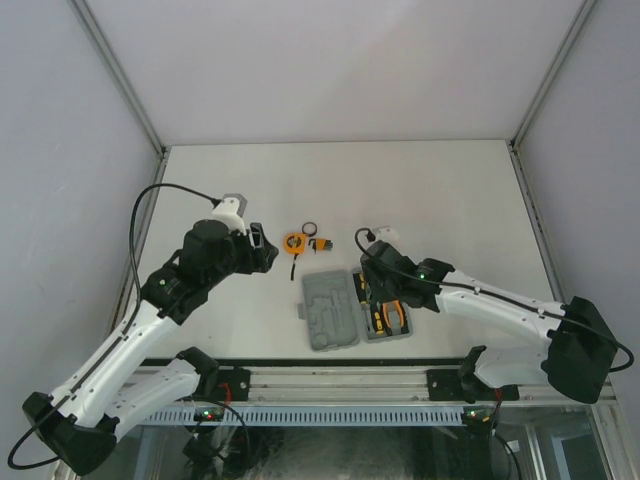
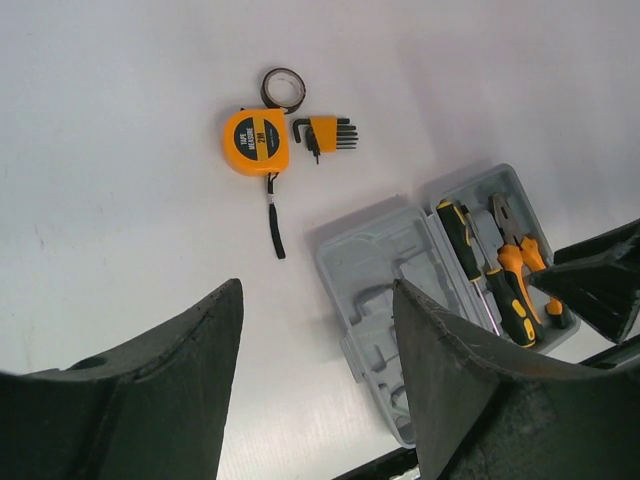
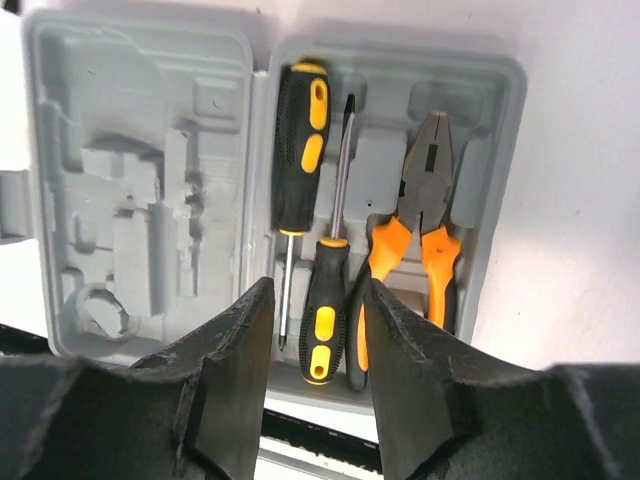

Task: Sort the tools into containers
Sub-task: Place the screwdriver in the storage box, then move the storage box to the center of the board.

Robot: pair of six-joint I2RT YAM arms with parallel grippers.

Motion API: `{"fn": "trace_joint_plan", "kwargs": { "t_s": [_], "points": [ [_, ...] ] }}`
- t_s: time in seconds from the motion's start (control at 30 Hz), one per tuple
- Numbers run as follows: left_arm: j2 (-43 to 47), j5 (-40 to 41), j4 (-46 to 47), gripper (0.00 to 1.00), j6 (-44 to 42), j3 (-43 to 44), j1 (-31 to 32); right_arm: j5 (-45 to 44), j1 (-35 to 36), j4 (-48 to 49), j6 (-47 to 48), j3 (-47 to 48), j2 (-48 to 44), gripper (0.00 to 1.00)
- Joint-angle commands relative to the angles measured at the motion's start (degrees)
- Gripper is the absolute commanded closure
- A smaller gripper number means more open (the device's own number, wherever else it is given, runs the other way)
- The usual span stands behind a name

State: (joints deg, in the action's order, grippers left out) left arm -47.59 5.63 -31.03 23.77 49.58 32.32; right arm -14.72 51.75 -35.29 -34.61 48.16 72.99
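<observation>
The grey case (image 1: 326, 308) lies open near the table's front. Its right half holds two black-and-yellow screwdrivers (image 3: 302, 130) (image 3: 326, 300) and orange-handled pliers (image 3: 424, 215); its left half (image 3: 140, 150) holds nothing. My right gripper (image 3: 318, 310) hovers open just above the lower screwdriver's handle, with gaps on both sides. Behind the case, the orange tape measure (image 2: 255, 141), hex key set (image 2: 328, 133) and black ring (image 2: 283, 88) lie on the table. My left gripper (image 2: 318, 330) hangs open and empty over the table, left of the case (image 2: 380, 270).
The tape measure's black strap (image 2: 274, 225) trails toward the case. Grey walls enclose the white table on three sides. A metal rail (image 1: 330, 385) runs along the near edge by the arm bases.
</observation>
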Motion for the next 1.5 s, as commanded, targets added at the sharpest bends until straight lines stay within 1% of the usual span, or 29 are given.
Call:
{"fn": "trace_joint_plan", "kwargs": {
  "t_s": [0.0,0.13,0.23,0.33,0.43,0.57,0.73,0.93,1.03,1.2,1.3,1.47],
  "points": [
    [0.21,-1.01,1.88,0.35,-0.28,-1.20,-0.55,-5.76,2.25,4.20,2.72,0.69,-4.63,0.59],
    [0.69,-0.83,2.70,0.35,1.76,-2.41,-0.58,-7.13,3.52,9.57,4.77,-2.57,-8.48,0.57],
    [0.97,-1.00,3.61,0.35,4.08,-3.90,-0.61,-7.42,3.49,12.14,4.41,-5.33,-10.76,0.55],
    [1.26,-1.43,4.86,0.35,6.20,-6.07,-0.55,-6.70,2.39,10.88,2.12,-6.16,-11.87,0.55],
    [1.38,-1.66,6.07,0.35,8.37,-8.48,-0.59,-3.91,1.09,9.80,1.31,-6.19,-12.17,0.58],
    [1.00,-3.13,8.29,0.35,10.27,-11.29,-0.59,-3.35,1.19,10.19,1.17,-6.53,-11.17,0.60],
    [-0.39,-5.69,11.70,0.36,12.41,-14.54,-0.57,-3.56,1.50,13.35,1.24,-8.26,-10.61,0.59],
    [-2.29,-8.43,16.59,0.37,16.42,-19.64,-0.59,-4.28,1.35,13.70,1.35,-8.93,-11.33,0.58],
    [-3.04,-9.06,18.14,0.38,17.36,-21.10,-0.50,-4.96,1.61,15.43,1.97,-10.48,-12.62,0.58],
    [-2.75,-9.42,20.55,0.38,19.29,-23.71,-0.37,-6.75,1.05,17.30,0.37,-13.23,-16.21,0.56],
    [-2.99,-10.37,23.67,0.38,21.34,-25.95,0.06,-7.21,0.24,16.54,-0.79,-13.75,-17.57,0.56],
    [-6.35,-11.91,29.16,0.38,24.51,-28.37,1.73,-6.91,-0.20,16.34,-2.10,-13.93,-18.58,0.56]
  ]
}}
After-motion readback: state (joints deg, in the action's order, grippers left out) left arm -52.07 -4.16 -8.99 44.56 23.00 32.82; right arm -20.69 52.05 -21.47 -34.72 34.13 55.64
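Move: About 6 cm back, 11 cm to the right and 20 cm below the empty left hand lies the storage box's open lid; the tape measure stands some 10 cm ahead and 3 cm right of that hand, the hex keys 10 cm ahead and 9 cm right. Under the right hand, roughly 2 cm ahead and 6 cm down, lies the just-placed screwdriver, the pliers 4 cm to its right; the lid is 10 cm left of this hand. Sinking about 14 cm, the left hand closes in on the lid's outer edge, drifting a little back and right while its fingers tip some 20 degrees downward, still parted and touching nothing. The right hand, already clear of the screwdriver, rises another 3.5 cm, then settles lower and edges rightward over the tray, fingertips swinging forward, fingers staying open. ##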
